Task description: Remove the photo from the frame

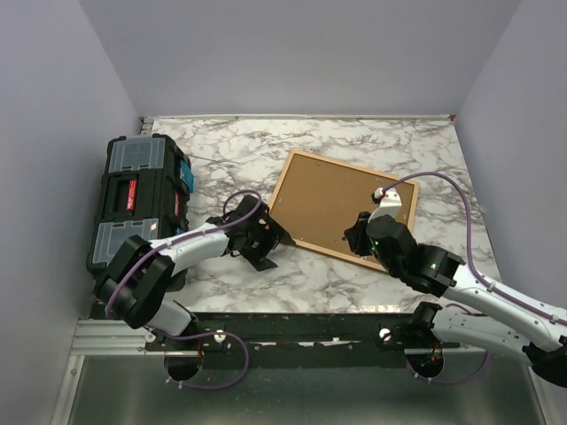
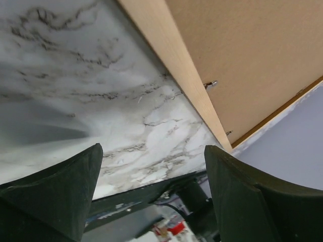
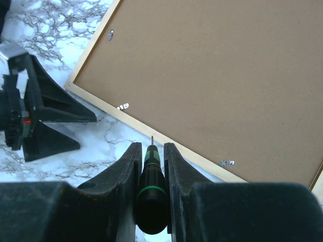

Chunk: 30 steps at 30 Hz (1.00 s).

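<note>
The frame (image 1: 283, 181) lies face down on the marble table, its thin wooden rail (image 3: 101, 101) around the brown backing board (image 1: 332, 199). The photo is hidden beneath that board. My left gripper (image 1: 276, 248) stands open and empty just off the frame's near left corner. In the left wrist view the rail (image 2: 171, 55) runs above its spread fingers (image 2: 65, 186). My right gripper (image 3: 151, 146) is shut on a black and green screwdriver (image 3: 151, 171). The screwdriver's tip points at the frame's near rail, a little short of it.
A black toolbox (image 1: 137, 199) stands at the table's left edge. Small metal clips (image 3: 226, 163) (image 3: 122, 106) sit along the inner edge of the backing board. The table's front edge (image 2: 151, 184) lies close below the left gripper. Grey walls enclose the back and sides.
</note>
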Tool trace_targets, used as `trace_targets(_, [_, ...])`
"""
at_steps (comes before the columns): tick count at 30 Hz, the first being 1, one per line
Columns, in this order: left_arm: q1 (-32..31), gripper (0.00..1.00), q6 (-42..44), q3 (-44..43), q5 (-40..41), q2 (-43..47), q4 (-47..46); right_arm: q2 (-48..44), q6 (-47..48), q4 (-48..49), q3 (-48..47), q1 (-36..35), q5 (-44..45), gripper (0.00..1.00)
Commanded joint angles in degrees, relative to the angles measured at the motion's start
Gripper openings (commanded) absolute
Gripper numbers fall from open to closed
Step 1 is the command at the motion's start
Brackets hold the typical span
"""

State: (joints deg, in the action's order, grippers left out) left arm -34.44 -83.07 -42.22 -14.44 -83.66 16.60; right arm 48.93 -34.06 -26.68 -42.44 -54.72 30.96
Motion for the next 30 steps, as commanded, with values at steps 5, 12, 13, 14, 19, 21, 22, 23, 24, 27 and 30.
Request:
trace_targets(5, [-2.5,0.81,-22.5,-4.0,3.2,-6.7,0.1,-2.5,-0.8,-0.7,0.5,0.0,1.1,0.0])
trace_targets(12, [-2.6,0.71,-26.7,-9.5,3.7,-15.4,2.2,-3.1,-0.8,-0.6,0.9,0.0,1.1,0.0])
trace_targets(13, [-2.8,0.69,-26.8,-10.5,4.1,-16.4,3.4,-3.0,-0.8,-0.7,0.8,0.1,1.1,0.0])
trace_targets(14, [-2.9,0.67,-26.8,-11.5,4.9,-17.2,4.9,-3.1,-0.8,-0.8,0.8,0.0,1.1,0.0])
trace_targets(19, [-3.8,0.53,-26.2,-12.4,6.9,-19.2,8.0,-3.6,-0.7,-1.1,0.6,0.0,1.2,0.0])
trace_targets(21, [-3.9,0.42,-25.2,-11.9,7.6,-19.4,8.0,-3.6,-0.7,-1.0,0.7,0.1,1.1,0.0])
trace_targets(22, [-3.8,0.36,-23.9,-12.1,8.2,-19.5,8.6,-3.6,-0.7,-0.9,0.7,0.0,1.1,0.0])
trace_targets(23, [-3.8,0.31,-22.7,-12.6,9.1,-19.6,9.8,-3.5,-0.6,-0.9,0.7,0.1,1.1,0.0])
trace_targets(24, [-3.8,0.28,-21.3,-13.1,10.4,-19.4,11.1,-3.4,-0.6,-0.8,0.7,0.1,1.1,0.0])
trace_targets(27, [-3.7,0.23,-15.4,-15.4,17.0,-17.9,14.4,-3.1,-0.3,-0.7,0.5,0.0,0.8,0.0])
trace_targets(30, [-2.0,0.2,-6.0,-19.8,20.9,-18.2,18.0,-2.3,0.1,-0.3,0.7,0.0,0.1,0.0])
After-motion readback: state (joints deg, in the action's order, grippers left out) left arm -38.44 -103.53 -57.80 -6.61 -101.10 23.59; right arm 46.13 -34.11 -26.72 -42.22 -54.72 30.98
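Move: The clip on the frame's near rail, nearest its left end, lies about 4 cm ahead of the open left gripper, 4 cm to its right and some 3 cm below. The frame's near-left corner is about 8 cm ahead and 4 cm left of the gripper; the left-rail clip is roughly 17 cm straight ahead, and the second near-rail clip is 20 cm right and 3 cm back. From the right hand, the near-left clip lies some 6 cm ahead, 13 cm left and 15 cm below. Bring the left gripper forward and to the right, about 4 cm each way, while sinking 3 cm onto the frame's near rail at its left clip, turning the wrist some 20 degrees counter-clockwise. Set one finger inside at the clip and the other outside the rail, closing from wide open until they pinch rail and clip between them. ##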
